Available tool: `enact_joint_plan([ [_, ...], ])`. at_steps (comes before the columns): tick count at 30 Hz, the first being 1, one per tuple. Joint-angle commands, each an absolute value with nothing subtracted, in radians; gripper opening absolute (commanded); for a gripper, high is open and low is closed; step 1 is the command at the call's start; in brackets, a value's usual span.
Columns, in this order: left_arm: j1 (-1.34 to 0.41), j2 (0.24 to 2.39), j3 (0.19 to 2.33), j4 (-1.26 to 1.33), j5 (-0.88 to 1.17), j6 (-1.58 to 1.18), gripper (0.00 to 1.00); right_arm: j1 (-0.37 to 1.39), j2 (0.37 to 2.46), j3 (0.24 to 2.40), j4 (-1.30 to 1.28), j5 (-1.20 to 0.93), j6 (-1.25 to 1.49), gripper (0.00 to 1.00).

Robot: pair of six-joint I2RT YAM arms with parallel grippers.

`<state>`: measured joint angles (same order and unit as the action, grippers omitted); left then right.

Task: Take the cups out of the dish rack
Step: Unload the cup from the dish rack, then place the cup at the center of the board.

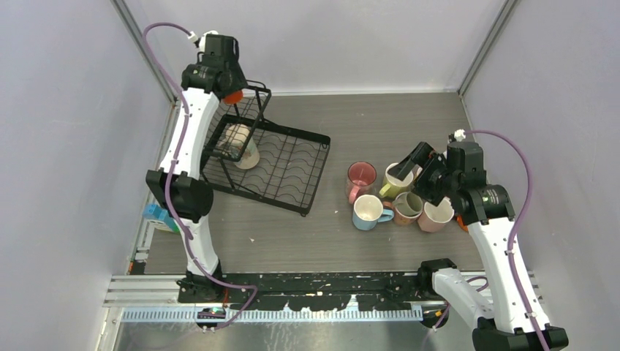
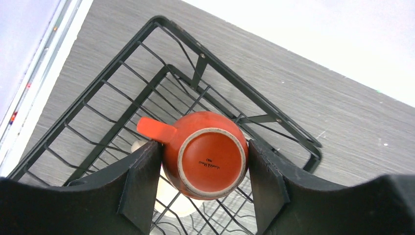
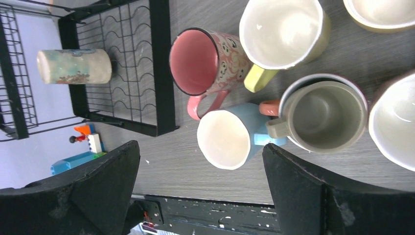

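My left gripper [image 1: 232, 96] is shut on an orange cup [image 2: 210, 154]. The cup is bottom-up, its handle pointing left, held over the basket end of the black dish rack [image 2: 98, 98]. A pale patterned cup [image 1: 241, 144] stands upside down in the rack, and shows in the right wrist view as the patterned cup [image 3: 73, 66]. My right gripper [image 1: 409, 164] hangs open over cups on the table: pink [image 3: 203, 61], yellow [image 3: 284, 32], light blue [image 3: 230, 139] and grey-beige [image 3: 323, 115]. Nothing is between its fingers.
Two more pale cups [image 3: 396, 122] sit at the right of the cluster. The rack's flat slotted tray [image 1: 292, 172] reaches toward the pink cup [image 1: 360, 175]. Toy blocks [image 1: 155, 216] lie at the table's left edge. Walls close the table on three sides.
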<state>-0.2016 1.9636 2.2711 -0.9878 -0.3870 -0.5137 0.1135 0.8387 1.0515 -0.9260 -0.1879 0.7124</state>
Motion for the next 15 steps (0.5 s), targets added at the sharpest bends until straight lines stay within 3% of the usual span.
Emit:
enact_joint_plan([
  [1,-0.196,1.871,2.347,-0.984,-0.352,-0.522,0.28,0.109,0.847,1.119,-0.837,-0.222,0.751,1.00],
  [15,-0.199,1.749,2.276,-0.938,-0.053,-0.682,0.25,0.132,0.867,1.117,-0.608,-0.267,0.854,1.00],
])
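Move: My left hand already holds the orange cup above the dish rack, with the upper basket's middle about 5 cm back, 3 cm left and 10 cm below. The patterned cup left in the rack is roughly 9 cm back, 7 cm right and 24 cm down. From my empty right hand, the orange cup is some 25 cm ahead, 45 cm left and 7 cm higher; the pink mug stands about 8 cm ahead, 13 cm left and 18 cm below. Keeping my grip on the orange cup, I lift it about 7 cm with my left hand, up off the upper basket while drawing it back and to the right, and roll the wrist some 15 degrees so its left side dips. Meanwhile my open right hand rises about 5 cm off the standing mugs and reaches forward, a little left, towards the cup, its fingertips tipping up. ##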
